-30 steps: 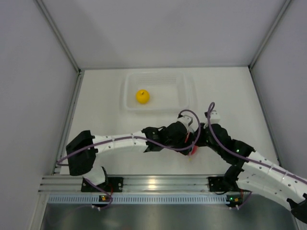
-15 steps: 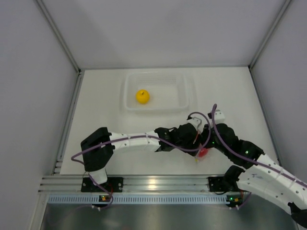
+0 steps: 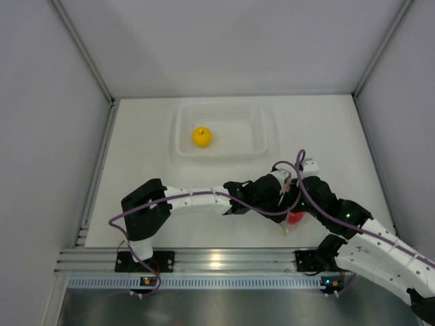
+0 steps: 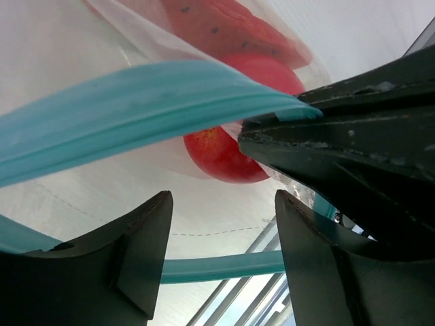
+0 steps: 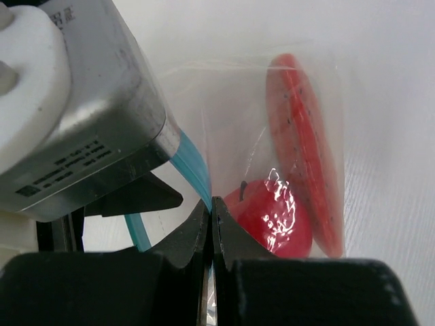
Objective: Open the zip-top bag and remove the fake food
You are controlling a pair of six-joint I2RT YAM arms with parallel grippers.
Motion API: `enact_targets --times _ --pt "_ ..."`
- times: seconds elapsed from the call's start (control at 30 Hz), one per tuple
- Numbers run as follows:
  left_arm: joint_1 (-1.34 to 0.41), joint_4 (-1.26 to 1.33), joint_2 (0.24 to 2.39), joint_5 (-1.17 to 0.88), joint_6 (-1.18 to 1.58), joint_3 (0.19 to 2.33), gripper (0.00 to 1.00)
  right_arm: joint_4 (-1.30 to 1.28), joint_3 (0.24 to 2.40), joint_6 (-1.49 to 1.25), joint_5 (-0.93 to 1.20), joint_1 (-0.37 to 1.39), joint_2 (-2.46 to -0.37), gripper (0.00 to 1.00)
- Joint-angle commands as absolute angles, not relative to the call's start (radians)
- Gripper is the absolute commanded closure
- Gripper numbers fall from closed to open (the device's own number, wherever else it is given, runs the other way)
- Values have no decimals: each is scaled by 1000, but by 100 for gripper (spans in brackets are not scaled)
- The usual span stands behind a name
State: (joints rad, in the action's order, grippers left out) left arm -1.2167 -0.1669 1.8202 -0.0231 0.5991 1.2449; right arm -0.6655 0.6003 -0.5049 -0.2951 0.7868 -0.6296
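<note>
The zip-top bag [image 5: 272, 102] hangs between my two grippers near the table's front right, and shows in the top view [image 3: 293, 219]. It holds a red round fruit [image 5: 272, 217] and a long red-orange watermelon slice [image 5: 306, 149]. My right gripper [image 5: 212, 204] is shut on one lip of the teal zip strip [image 4: 136, 115]. My left gripper [image 4: 223, 224] is open, with the other teal lip [image 4: 224, 267] running across between its fingers [image 4: 143, 258]. The bag's mouth is parted. The yellow round fruit [image 3: 202, 136] lies in the tray. The two grippers, left [image 3: 284, 193] and right [image 3: 293, 204], are close together.
A rigid clear rectangular tray [image 3: 266, 136] stands at the back middle of the table. Grey walls close in the left, right and back. A metal rail [image 3: 217, 258] runs along the front edge, just below the bag.
Both grippers and the bag have moved right and toward the front edge. The left arm has stretched further right.
</note>
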Motion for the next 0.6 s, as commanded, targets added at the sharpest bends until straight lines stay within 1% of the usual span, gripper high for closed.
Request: enact_targets --times 0.0,0.03,0.07,0.1,0.13,0.17,0.2,0.27,0.3,0.37,0.53,0.57 --pt "-1244 26 1838 -10 615 1244 33 -540 643 -534 -204 792 -643 100" --pt "-1244 26 1829 64 629 1229 38 -540 647 -534 -199 792 -641 100" --pt "-1244 26 1810 107 653 1215 47 -540 653 -529 -189 792 -634 100" --pt "-1244 26 1799 192 666 1183 63 -525 653 -526 -177 792 -630 100" --pt "-1244 25 1789 224 676 1168 69 -514 652 -525 -140 790 -623 100" --pt "-1244 25 1776 247 690 1155 73 -497 647 -525 -120 790 -614 100" --pt "-1241 22 1757 294 696 1134 84 -462 641 -534 -97 788 -609 100" --pt "-1241 11 1743 328 704 1123 87 -433 632 -543 -52 790 -610 100" --pt "-1239 -20 1733 345 707 1121 94 -422 629 -558 -48 788 -614 100" --pt "-1239 -44 1723 394 721 1114 100 -382 618 -572 -40 788 -620 100" --pt "-1221 -145 1668 509 767 1069 100 -283 589 -632 -37 788 -632 100" --pt "-1210 -175 1655 572 787 1062 100 -269 581 -640 -38 787 -637 100"
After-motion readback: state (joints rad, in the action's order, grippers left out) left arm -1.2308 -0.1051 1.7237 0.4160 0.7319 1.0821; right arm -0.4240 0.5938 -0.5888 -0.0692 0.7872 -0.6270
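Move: The zip-top bag's mouth gapes around the open left fingers, its contents off to the right. The watermelon slice lies about 5 cm ahead of the left hand, 4 cm to its right and 5 cm lower; the red apple is about level with the hand going forward, some 4 cm to its right and 5 cm down. From the right hand, the slice is roughly 4 cm ahead, 3 cm to the right and 10 cm below. The left hand shuts its empty fingers as it dips about 2 cm, then sweeps forward and left some 5 cm each way while rising again and turning a good 20 degrees counter-clockwise, the closed tips going in under the upper zip strip towards the watermelon slice. The right hand keeps its pinch on that strip and carries it about 6 cm left and 4 cm up, its left side rolling down relative to the right-hand side no longer than it must: the wrist rolls nearly 20 degrees, left side rising. ##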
